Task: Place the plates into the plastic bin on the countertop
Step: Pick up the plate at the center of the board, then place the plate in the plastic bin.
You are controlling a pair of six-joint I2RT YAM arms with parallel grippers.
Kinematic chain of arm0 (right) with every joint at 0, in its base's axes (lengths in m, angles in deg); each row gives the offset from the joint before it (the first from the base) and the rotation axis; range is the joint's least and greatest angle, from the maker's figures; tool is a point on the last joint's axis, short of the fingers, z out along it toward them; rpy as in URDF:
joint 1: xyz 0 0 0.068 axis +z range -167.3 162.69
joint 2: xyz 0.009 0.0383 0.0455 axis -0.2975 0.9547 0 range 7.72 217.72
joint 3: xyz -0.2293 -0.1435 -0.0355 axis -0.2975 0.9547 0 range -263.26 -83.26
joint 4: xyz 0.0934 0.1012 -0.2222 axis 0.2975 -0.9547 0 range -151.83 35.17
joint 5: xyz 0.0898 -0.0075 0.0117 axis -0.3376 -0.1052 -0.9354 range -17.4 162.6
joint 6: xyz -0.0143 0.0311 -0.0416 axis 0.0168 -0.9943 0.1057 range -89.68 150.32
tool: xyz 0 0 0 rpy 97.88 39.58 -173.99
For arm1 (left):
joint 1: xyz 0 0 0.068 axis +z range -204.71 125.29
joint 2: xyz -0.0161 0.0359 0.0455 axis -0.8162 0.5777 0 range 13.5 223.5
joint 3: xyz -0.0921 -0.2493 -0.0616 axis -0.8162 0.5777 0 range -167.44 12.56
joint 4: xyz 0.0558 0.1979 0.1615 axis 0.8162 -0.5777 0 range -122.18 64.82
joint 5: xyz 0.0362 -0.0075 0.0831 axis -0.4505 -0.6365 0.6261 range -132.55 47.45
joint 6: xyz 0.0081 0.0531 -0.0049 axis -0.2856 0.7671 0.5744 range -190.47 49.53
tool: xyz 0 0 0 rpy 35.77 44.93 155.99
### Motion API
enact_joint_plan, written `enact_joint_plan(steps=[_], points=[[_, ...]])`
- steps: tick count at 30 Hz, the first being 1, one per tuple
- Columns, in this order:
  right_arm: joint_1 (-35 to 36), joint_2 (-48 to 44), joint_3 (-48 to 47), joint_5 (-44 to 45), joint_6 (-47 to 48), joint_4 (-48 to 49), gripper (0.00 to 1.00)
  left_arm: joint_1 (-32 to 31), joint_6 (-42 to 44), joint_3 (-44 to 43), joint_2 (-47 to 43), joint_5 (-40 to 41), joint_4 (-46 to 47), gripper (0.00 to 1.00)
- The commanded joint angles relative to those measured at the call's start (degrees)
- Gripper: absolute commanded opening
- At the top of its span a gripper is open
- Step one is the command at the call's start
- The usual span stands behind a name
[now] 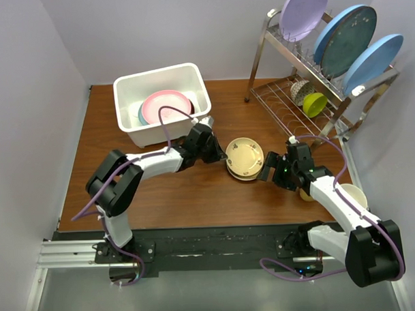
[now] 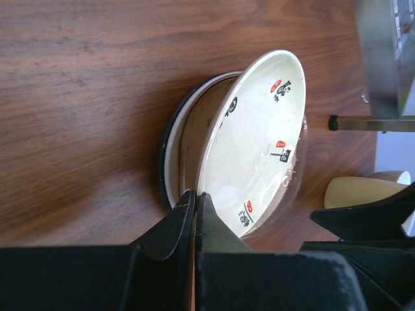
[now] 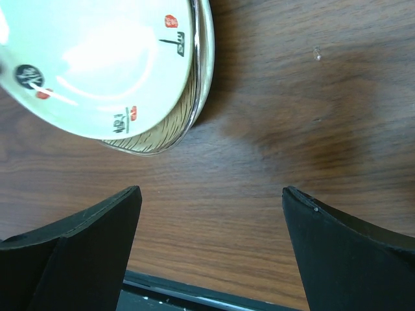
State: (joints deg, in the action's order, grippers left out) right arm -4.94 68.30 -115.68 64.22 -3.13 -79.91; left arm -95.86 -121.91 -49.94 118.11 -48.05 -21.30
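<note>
A white plate with red motifs (image 2: 259, 129) tilts up off a dark-rimmed cream plate (image 2: 174, 152) on the countertop (image 1: 188, 190). My left gripper (image 2: 194, 194) is shut on the near rim of the tilted plate. From above, the two-plate stack (image 1: 245, 157) lies mid-table with the left gripper (image 1: 218, 155) at its left edge. My right gripper (image 1: 266, 172) stands open just right of the stack, its jaws wide over bare wood (image 3: 211, 201), the white plate (image 3: 97, 65) beyond them. The plastic bin (image 1: 191, 74) holds a pink plate (image 1: 166, 106) over a pale blue one.
A chrome dish rack (image 1: 287, 98) at the back right holds upright lilac (image 1: 303, 12) and blue plates (image 1: 345, 38) and a yellow cup (image 1: 315, 104). A cream cup (image 1: 352, 195) sits by the right arm. Walls close in on both sides.
</note>
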Motion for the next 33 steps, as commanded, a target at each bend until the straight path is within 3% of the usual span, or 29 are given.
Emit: enact_joint_plan(steps=[1,18,33], points=[[-0.23,-1.69,0.26,-1.02,0.41,0.47,0.93,0.54,0.90,-0.17,-4.86,1.19,1.39,0.00],[-0.85,-4.77,1.14,-4.27,-5.48,7.15,0.92,0.45,2.22,4.31,-10.48,-2.41,2.36,0.00],[-1.02,-2.57,2.80,-8.32,-6.98,11.81,0.61,0.01,2.84,10.81,-16.46,-12.25,8.33,0.00]])
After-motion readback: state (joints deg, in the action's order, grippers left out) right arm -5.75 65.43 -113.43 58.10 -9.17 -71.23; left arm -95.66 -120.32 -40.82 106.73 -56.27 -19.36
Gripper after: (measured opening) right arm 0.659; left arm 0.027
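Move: The left gripper already pinches the left rim of the small top plate, whose middle lies about 7 cm to this hand's right, 1 cm back and roughly level; the waiting right gripper is some 14 cm to the right and 4 cm back of it. The plates beneath are about 7 cm right, 2 cm back and 4 cm below, and the bin about 20 cm left and 18 cm ahead. From the right hand the held plate's middle lies 7 cm left and 3 cm ahead. Keep the left pinch on the plate's rim, lift it about 3 cm up off the plates beneath, then draw it back some 4.5 cm, easing the wrist clockwise. Meanwhile bring the right gripper up and slightly left and forward to the plate's right rim, rolling it about 10 degrees and starting to close its wide-open fingers around the near edge. ##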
